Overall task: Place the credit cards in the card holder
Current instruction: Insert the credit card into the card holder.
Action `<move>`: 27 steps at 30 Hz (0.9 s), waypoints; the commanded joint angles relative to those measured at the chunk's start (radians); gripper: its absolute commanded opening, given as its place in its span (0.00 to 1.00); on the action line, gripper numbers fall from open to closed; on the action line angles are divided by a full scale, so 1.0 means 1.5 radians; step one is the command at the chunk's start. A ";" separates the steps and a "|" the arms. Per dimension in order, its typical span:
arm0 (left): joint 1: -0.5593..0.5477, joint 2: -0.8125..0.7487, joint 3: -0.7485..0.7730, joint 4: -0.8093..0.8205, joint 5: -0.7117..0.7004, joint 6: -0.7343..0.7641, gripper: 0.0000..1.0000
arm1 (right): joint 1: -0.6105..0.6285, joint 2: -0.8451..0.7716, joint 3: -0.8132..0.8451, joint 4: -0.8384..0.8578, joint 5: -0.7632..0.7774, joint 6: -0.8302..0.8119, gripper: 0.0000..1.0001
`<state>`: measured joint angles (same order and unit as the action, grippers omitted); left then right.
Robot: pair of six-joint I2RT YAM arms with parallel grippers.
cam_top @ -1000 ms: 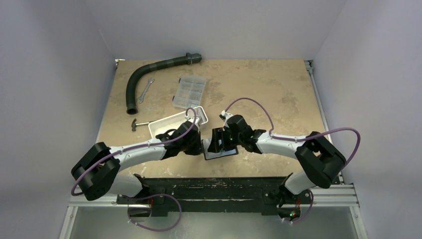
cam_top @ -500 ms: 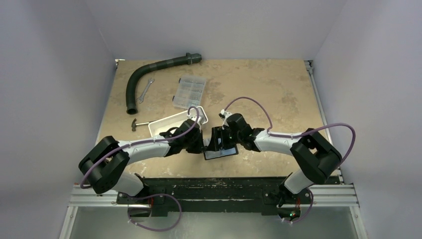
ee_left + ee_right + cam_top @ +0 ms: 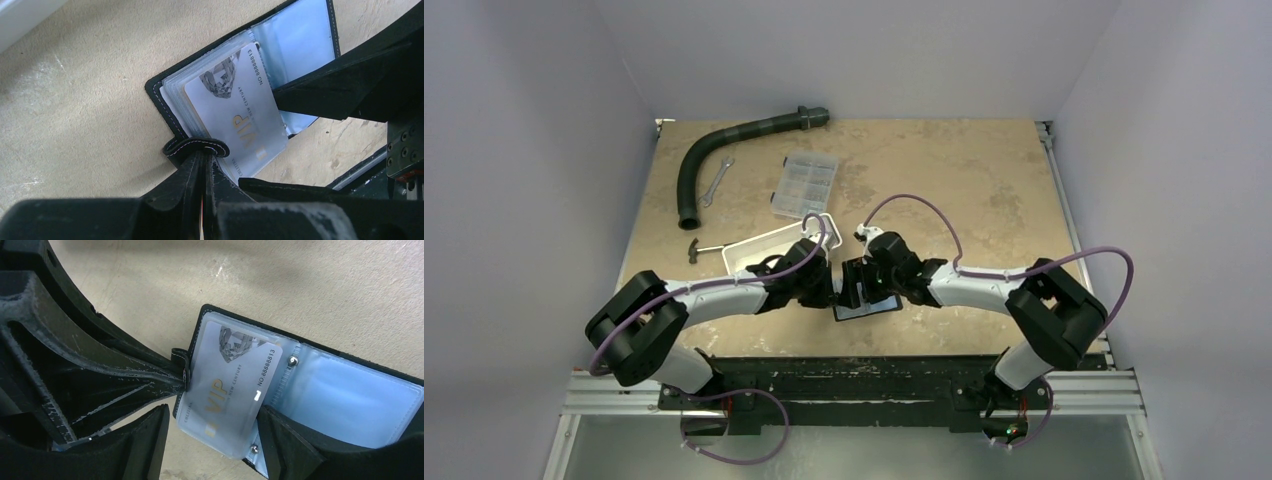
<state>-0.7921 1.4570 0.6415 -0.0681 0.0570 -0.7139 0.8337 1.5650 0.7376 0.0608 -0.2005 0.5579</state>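
The card holder (image 3: 865, 303) lies open on the table near the front edge, its pale blue sleeves (image 3: 350, 395) facing up. A silvery credit card (image 3: 230, 385) marked VIP sits partly in a sleeve on the left half, its lower end sticking out past the holder's edge (image 3: 235, 115). My left gripper (image 3: 202, 152) is shut on the holder's black strap (image 3: 195, 146). My right gripper (image 3: 212, 412) is open, one finger on each long side of the card. The right finger (image 3: 280, 440) touches the card's edge. A sliver of table shows between the card and the left finger (image 3: 145, 440).
A white tray (image 3: 759, 248) stands just behind my left gripper (image 3: 829, 288). Further back lie a clear compartment box (image 3: 804, 185), a curved black hose (image 3: 724, 150), a wrench (image 3: 714, 182) and a small hammer (image 3: 699, 248). The table's front edge runs just below the holder.
My right gripper has slid a little to the left, over the card holder. The left arm's elbow has swung right, while its gripper stays shut on the strap.
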 commanded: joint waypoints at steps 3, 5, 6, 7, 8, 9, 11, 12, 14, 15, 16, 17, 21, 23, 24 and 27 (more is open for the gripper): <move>-0.006 0.005 -0.002 0.060 0.013 -0.005 0.03 | 0.042 -0.013 0.035 0.044 -0.014 -0.050 0.73; -0.005 -0.008 0.003 0.043 0.008 0.000 0.04 | 0.028 -0.033 0.017 0.055 -0.032 -0.035 0.74; -0.003 -0.020 0.007 0.015 0.001 0.004 0.04 | 0.013 -0.057 0.003 0.060 -0.026 -0.019 0.74; -0.001 -0.033 0.010 -0.002 -0.004 0.007 0.05 | -0.006 -0.074 -0.011 0.063 -0.028 -0.009 0.74; 0.002 -0.051 0.011 -0.016 -0.007 0.010 0.06 | -0.025 -0.092 -0.030 0.066 -0.035 -0.004 0.75; 0.005 -0.068 0.013 -0.029 -0.010 0.014 0.08 | -0.042 -0.113 -0.043 0.068 -0.041 -0.001 0.75; 0.014 -0.111 0.019 -0.056 -0.007 0.022 0.17 | -0.069 -0.158 -0.068 0.080 -0.062 0.002 0.79; 0.017 -0.127 0.025 -0.067 -0.003 0.027 0.22 | -0.080 -0.180 -0.082 0.089 -0.077 0.006 0.82; 0.023 -0.160 0.041 -0.087 0.000 0.037 0.32 | -0.099 -0.222 -0.095 0.090 -0.098 0.009 0.86; 0.026 -0.174 0.050 -0.097 0.001 0.040 0.36 | -0.106 -0.238 -0.095 0.078 -0.097 0.007 0.87; 0.030 -0.186 0.061 -0.105 0.000 0.044 0.41 | -0.111 -0.252 -0.092 0.061 -0.092 0.001 0.88; 0.035 -0.194 0.073 -0.113 0.000 0.047 0.44 | -0.116 -0.262 -0.090 0.046 -0.079 -0.005 0.90; 0.075 -0.199 0.120 -0.126 -0.007 0.052 0.51 | -0.130 -0.292 -0.097 0.012 -0.045 -0.013 0.99; 0.088 -0.183 0.146 -0.124 -0.030 0.055 0.52 | -0.131 -0.299 -0.106 0.005 -0.037 -0.012 0.99; 0.092 -0.172 0.161 -0.127 -0.051 0.056 0.53 | -0.132 -0.304 -0.110 0.004 -0.031 -0.011 0.99; 0.095 -0.136 0.191 -0.118 -0.122 0.050 0.59 | -0.133 -0.322 -0.125 -0.001 -0.014 -0.001 0.99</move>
<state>-0.6609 1.1973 0.8513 -0.2493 0.0032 -0.6571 0.6399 1.1229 0.5800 0.0917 -0.2699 0.5541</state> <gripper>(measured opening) 0.550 0.987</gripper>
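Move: The left fingers pinch the card holder's strap; the cards in the tray lie about 14 cm straight ahead at nearly its height, the tray's middle some 12 cm ahead and 10 cm left, and the holder's middle level, 7 cm right. The right fingers straddle the VIP card, its middle about 1 cm ahead and 1 cm below; the holder's middle is level, 3 cm right. Leaving the holder, left opens off its strap, rising 14 cm, then forward; right widens, lifting 10 cm rightward. ##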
